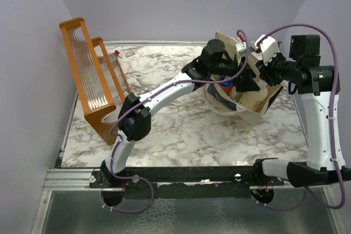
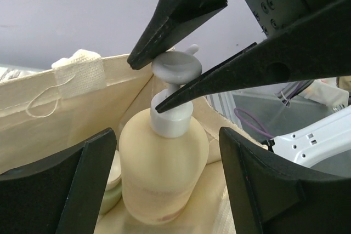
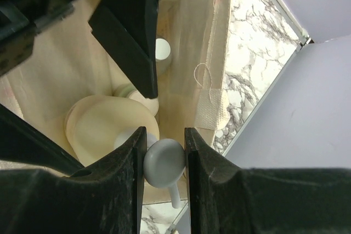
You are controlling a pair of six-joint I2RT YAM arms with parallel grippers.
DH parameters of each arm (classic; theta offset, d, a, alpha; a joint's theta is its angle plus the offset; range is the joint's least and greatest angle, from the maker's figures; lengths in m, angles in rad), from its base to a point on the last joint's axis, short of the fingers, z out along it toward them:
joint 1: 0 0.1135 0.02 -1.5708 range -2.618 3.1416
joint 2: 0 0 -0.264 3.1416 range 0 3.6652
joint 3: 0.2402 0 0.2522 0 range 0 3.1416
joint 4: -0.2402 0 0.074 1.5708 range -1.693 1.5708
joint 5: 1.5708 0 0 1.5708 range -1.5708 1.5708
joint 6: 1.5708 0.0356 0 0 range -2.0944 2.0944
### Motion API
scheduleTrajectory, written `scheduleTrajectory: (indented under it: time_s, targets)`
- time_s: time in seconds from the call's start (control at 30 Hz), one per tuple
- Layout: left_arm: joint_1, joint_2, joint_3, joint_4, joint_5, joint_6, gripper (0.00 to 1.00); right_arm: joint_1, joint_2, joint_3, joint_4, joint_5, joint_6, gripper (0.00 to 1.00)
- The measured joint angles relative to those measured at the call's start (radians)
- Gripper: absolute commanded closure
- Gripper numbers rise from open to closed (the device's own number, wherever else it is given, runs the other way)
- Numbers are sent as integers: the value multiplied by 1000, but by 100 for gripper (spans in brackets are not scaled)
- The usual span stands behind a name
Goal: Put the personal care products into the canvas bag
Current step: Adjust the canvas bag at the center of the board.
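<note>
The beige pump bottle (image 2: 164, 173) stands upright inside the canvas bag (image 1: 252, 105), which sits at the table's back right. My right gripper (image 3: 163, 138) is shut on the bottle's grey pump head (image 3: 163, 163) from above. My left gripper (image 2: 166, 134) is open, its fingers (image 2: 82, 190) on either side of the bottle's body with gaps showing. Beside the pump bottle lies a pale olive-grey bottle with a cream cap (image 2: 112, 187). An orange bottle with a blue cap (image 1: 226, 86) shows in the bag's mouth. In the top view the left gripper (image 1: 224, 78) (image 1: 248, 83) and right gripper meet over the bag.
An orange wooden rack (image 1: 93, 78) stands at the table's left side. The marble table top (image 1: 181, 130) spreads between the rack and the bag. A cloth handle patch (image 2: 79, 67) sits on the bag's rim, and lilac walls close the back and sides.
</note>
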Motion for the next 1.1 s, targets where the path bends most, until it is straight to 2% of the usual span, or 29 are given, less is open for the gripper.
scheduleTrajectory:
  time_s: [0.27,0.53,0.73,0.87,1.1]
  targets:
    - [-25,69,1,111,24,-16,21,0,1,1,-1,0,5,99]
    - [-39,126,18,220,35,-72,37,0,1,1,-8,0,8,99]
    - [-40,130,21,296,58,-120,40,0,1,1,-8,0,8,99]
    - [-40,130,21,323,68,-138,52,0,1,1,-8,0,8,99]
    - [-37,142,21,359,78,-160,80,0,2,1,-11,1,9,99]
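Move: About 4 cm to the left hand's right, some 2 cm back and 1 cm below it, is the white collar of the pump bottle. The green jar stands in the canvas bag roughly 5 cm ahead, 2 cm right and 12 cm below the left hand; the blue-capped bottle is about 9 cm left, 2 cm ahead and 12 cm lower. From the right hand, already gripping the pump head, the collar is some 3 cm below, 1 cm left and 1 cm back. Reaching right about 3.5 cm with its fingers spread, the left hand dips nearly 3 cm beside the pump bottle, then climbs back some 2 cm and eases slightly back, fingertips tilting up about 10 degrees. Its fingers close from wide to roughly a third open and pinch the white collar from both sides, just under the pump head that the right hand keeps holding still. ##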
